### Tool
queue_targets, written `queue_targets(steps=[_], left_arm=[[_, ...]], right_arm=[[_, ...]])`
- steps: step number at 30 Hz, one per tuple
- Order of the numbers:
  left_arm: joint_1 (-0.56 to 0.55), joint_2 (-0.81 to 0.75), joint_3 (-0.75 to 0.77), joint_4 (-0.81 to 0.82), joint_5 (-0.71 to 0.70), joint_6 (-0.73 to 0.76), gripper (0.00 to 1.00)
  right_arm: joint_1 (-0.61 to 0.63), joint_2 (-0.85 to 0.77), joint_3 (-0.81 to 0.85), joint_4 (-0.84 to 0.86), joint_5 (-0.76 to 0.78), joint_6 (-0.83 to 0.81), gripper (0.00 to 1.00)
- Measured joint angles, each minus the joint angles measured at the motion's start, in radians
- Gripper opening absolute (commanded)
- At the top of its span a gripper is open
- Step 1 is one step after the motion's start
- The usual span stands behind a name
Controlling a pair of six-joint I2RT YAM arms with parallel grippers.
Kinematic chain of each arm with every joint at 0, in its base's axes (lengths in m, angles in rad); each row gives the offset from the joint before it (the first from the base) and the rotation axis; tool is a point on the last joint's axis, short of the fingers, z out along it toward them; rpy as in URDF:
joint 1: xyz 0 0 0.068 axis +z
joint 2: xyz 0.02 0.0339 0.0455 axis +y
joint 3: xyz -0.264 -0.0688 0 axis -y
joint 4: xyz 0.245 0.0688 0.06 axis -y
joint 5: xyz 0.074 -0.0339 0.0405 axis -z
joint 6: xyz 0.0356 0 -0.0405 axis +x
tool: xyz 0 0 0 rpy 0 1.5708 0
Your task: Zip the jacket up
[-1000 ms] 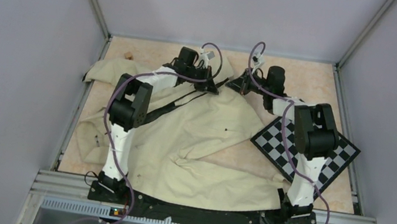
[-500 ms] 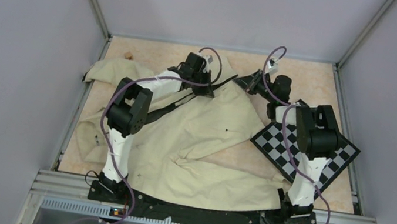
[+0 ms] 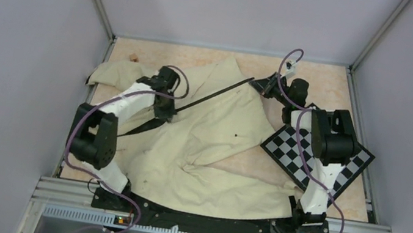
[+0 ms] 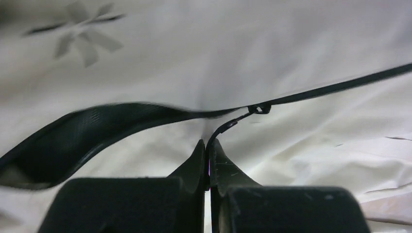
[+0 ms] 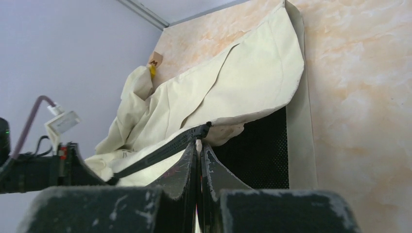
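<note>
The cream jacket (image 3: 212, 142) lies wrinkled across the table. Its black zipper (image 3: 213, 95) runs taut as a closed line from my left gripper (image 3: 169, 110) to my right gripper (image 3: 259, 87). In the left wrist view the left gripper (image 4: 207, 142) is shut on the thin pull tab (image 4: 227, 127) of the slider (image 4: 260, 108). Right of the slider the zipper (image 4: 340, 86) is closed; left of it the strip (image 4: 97, 126) gapes open. My right gripper (image 5: 198, 142) is shut on the zipper's end (image 5: 201, 130) at the jacket's edge, beside the black mesh lining (image 5: 257, 150).
A black-and-white checkerboard (image 3: 315, 154) lies at the right under the right arm. A small tan block (image 3: 134, 56) sits at the far left of the table. Grey enclosure walls stand on three sides, and a metal rail (image 3: 214, 210) runs along the near edge.
My left gripper has travelled from the far middle toward the near left, drawing the slider along the zipper. The right gripper shifted slightly right, and the zipper between them now runs straight.
</note>
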Motion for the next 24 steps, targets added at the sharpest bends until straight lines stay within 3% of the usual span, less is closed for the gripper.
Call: queue_targets(steps=[5,14,18,24], left_arm=[[0.155,-0.254,-0.119,-0.142,-0.053,-0.075,0.0],[0.401,-0.586,-0.127,-0.358,-0.151,-0.157,0.0],[0.497,-0.642,-0.126,-0.402,-0.153,-0.156,0.0],[0.529,-0.645,-0.138,-0.421,-0.131,-0.15,0.0]], right_arm=[[0.0,0.004,0.01,-0.024,-0.004,-0.022,0.0],[0.004,0.004,0.027,-0.097,-0.013,-0.087,0.0],[0.008,0.004,0.035,-0.136,-0.026,-0.123,0.0],[0.018,0.004,0.048,-0.192,-0.032,-0.151,0.0]])
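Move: The left hand, already pinching the zip's pull, has the slider about 3 cm to its right and slightly ahead. The zip's open top end lies roughly 17 cm to its left, 11 cm back and 4 cm lower; a star-shaped embroidery sits about 9 cm left and 4 cm ahead. From the right hand, which holds the zip's bottom end, the slider is some 26 cm left and 14 cm back, the top end about 45 cm left and 27 cm back. Fast to the left, with back and up mixed in, the left hand drags the slider by its pull along the zip towards the top end: about 18 cm left, 11 cm back and 10 cm up, easing off at the end, while it swings some 40 degrees counter-clockwise. The right hand keeps its pinch on the bottom end as an anchor, sinking about 2.5 cm. ##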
